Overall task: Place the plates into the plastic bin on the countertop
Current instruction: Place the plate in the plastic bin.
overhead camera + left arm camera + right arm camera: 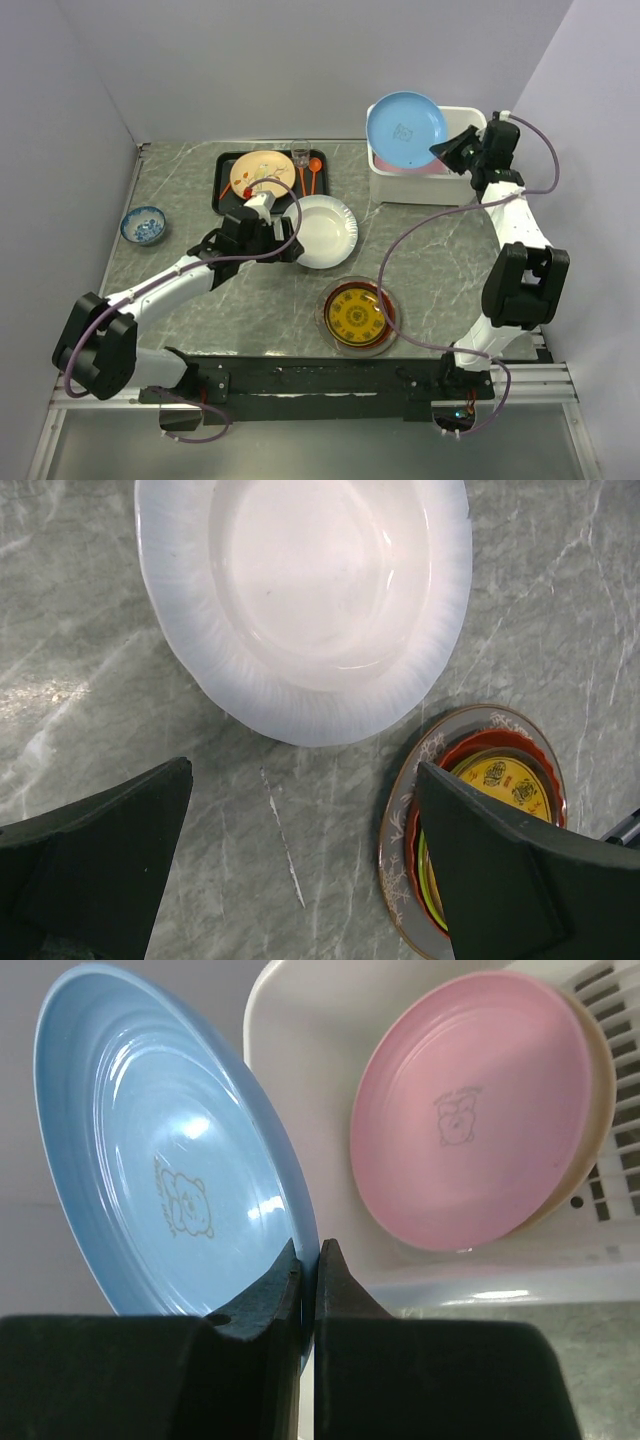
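My right gripper (447,150) (308,1250) is shut on the rim of a light blue plate (405,130) (160,1140), holding it tilted on edge above the left end of the white plastic bin (420,190) (320,1110). Inside the bin a pink plate (470,1110) leans against a cream one. A white plate (325,230) (310,590) lies on the countertop (440,260). My left gripper (287,243) (302,770) hangs open just beside it, with nothing between the fingers. A stack of plates topped by a gold-patterned dark red one (357,315) (500,775) sits at the front centre.
A black tray (225,190) at the back holds a cream floral plate (262,172) and an orange spoon (314,170). A small blue-patterned bowl (143,224) stands near the left edge. Walls close in the left, back and right sides.
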You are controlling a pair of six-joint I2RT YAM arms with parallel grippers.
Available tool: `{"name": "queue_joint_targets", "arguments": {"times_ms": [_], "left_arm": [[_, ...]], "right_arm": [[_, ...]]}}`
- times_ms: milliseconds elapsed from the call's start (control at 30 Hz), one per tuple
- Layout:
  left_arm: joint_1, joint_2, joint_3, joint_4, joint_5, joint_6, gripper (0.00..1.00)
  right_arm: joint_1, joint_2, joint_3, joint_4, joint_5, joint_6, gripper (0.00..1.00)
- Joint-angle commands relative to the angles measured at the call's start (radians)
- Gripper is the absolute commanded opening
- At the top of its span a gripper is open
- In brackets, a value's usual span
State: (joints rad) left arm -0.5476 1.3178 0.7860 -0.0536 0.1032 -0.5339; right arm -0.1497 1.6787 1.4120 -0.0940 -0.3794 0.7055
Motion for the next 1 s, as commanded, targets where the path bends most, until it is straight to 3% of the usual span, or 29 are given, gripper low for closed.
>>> {"name": "queue_joint_targets", "arguments": {"times_ms": [0,433,967], "left_arm": [[-0.005,0.015,0.039,0.044,0.027,0.023,0.99],[-0.005,-0.025,0.021,0.055,-0.031,0.022,0.99],[-0.005,-0.061,-0.018,0.083,0.018,-0.008,0.99]], "right_arm": [[-0.02,0.042,0.112,0.014,0.031,0.011,0.0],[-0.039,0.153,0.209,0.019,0.007,0.04,0.0],[-0.073,0.292,0.323,-0.061,0.115,-0.014,0.01]]}}
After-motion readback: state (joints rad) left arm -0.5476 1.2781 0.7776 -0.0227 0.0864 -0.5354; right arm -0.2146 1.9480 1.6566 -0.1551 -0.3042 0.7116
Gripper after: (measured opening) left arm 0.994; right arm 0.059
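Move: My right hand has the blue plate pinched by its right-hand rim, just inside the near wall of the plastic bin. The bin's middle lies about 7 cm ahead, roughly 1 cm left and 19 cm below. In the bin the pink plate sits some 7 cm ahead, 6 cm left and 20 cm down. From my open left hand the bin's middle is about 27 cm ahead, 37 cm to the right and 6 cm lower. I carry the blue plate farther over the plastic bin with my right hand, forward and to the right by about 6 cm each way. I travel level at first, then sink some 4 cm towards the pink plate while still going forward and right. My fingers keep their pinch on the rim as the wrist swings clockwise by nearly 10 degrees and tips slightly down. ##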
